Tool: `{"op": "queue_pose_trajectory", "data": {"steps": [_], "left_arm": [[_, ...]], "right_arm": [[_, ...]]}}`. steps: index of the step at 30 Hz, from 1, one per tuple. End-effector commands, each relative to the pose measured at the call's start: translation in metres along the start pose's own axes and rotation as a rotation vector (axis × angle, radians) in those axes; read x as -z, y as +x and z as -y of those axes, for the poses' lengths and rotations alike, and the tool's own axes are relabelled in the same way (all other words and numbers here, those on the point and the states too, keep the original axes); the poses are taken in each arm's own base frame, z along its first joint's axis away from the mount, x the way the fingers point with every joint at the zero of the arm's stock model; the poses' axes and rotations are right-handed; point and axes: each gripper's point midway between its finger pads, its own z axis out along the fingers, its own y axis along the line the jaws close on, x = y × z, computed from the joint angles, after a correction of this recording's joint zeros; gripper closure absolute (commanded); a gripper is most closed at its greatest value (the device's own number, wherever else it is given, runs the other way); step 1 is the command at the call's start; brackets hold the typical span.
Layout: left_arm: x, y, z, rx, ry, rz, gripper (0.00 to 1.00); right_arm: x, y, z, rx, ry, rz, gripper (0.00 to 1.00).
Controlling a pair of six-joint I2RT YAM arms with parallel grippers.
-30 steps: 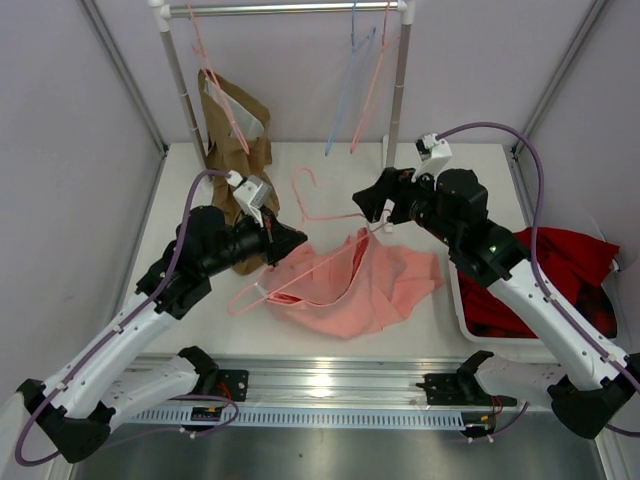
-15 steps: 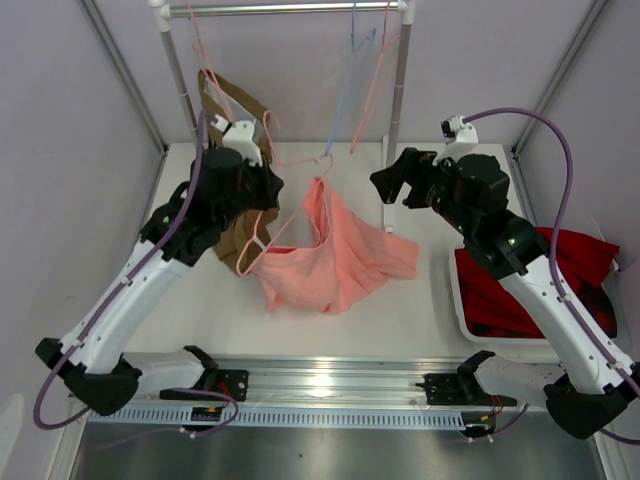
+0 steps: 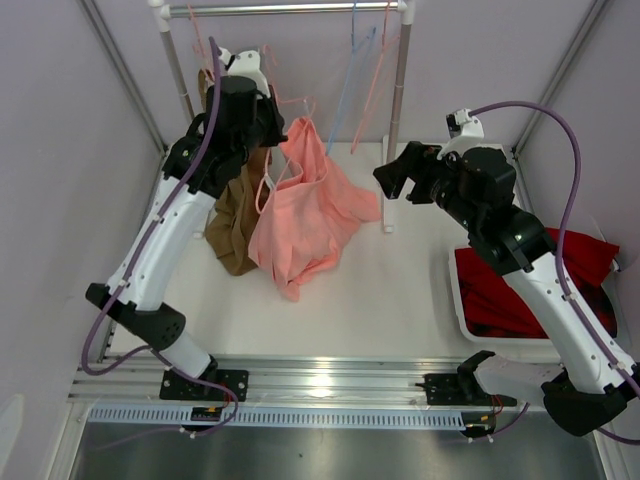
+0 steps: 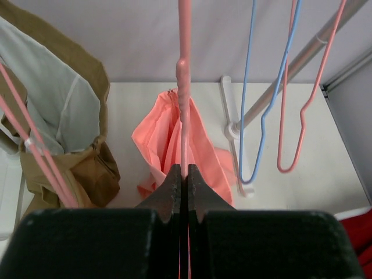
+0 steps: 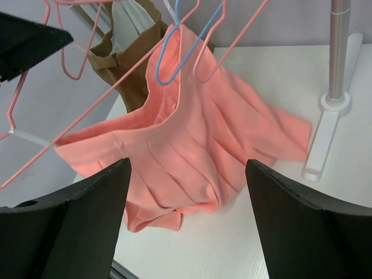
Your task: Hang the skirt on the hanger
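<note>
My left gripper (image 3: 268, 118) is raised high near the rack and is shut on the thin pink wire hanger (image 3: 264, 190). The salmon-pink skirt (image 3: 305, 200) hangs from that hanger, clear of the table except perhaps its lowest tip. In the left wrist view the jaws stand closed on the hanger wire (image 4: 184, 87), with the skirt (image 4: 165, 139) below. My right gripper (image 3: 393, 168) is open and empty, to the right of the skirt. In the right wrist view its gripper (image 5: 187, 197) faces the skirt (image 5: 192, 151) and the hanger wire (image 5: 110, 96).
A clothes rack rail (image 3: 290, 8) with a right post (image 3: 400, 100) carries a pale blue hanger (image 3: 345, 100) and another pink hanger (image 4: 308, 104). A brown garment (image 3: 235, 215) hangs at the left. A white bin (image 3: 457, 300) with dark red cloth (image 3: 540, 280) stands at the right.
My left arm has lifted the hanger with the skirt off the table, up and back toward the rail. My right gripper has stayed open and barely moved.
</note>
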Motion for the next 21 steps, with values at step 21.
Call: {"op": "queue_pose_trajectory", "data": {"steps": [21], "left_arm": [[-0.013, -0.166, -0.029, 0.099, 0.014, 0.508, 1.00]], "right_arm": [[0.015, -0.025, -0.003, 0.006, -0.002, 0.062, 0.15]]}}
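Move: My left hand already pinches the pink hanger with the skirt on it. The rack's rail, where it is going, lies about 20 cm ahead, straight in front, and some 18 cm higher. The brown garment hangs about 13 cm to my left, 10 cm farther out and 18 cm lower; the blue hanger is some 12 cm to my right and 17 cm ahead, about level. From my right hand the same stretch of rail is roughly 29 cm ahead, 18 cm left and 18 cm up. I keep the hanger's neck pinched in my left fingers and carry it with the skirt towards the rail: first mostly forward, then climbing and bearing left as well, about 7 cm forward, 7 cm up and 4 to 5 cm left in all. On the way my wrist tips the fingertips up by some 15 degrees until they point nearly level, swinging slightly counter-clockwise. ##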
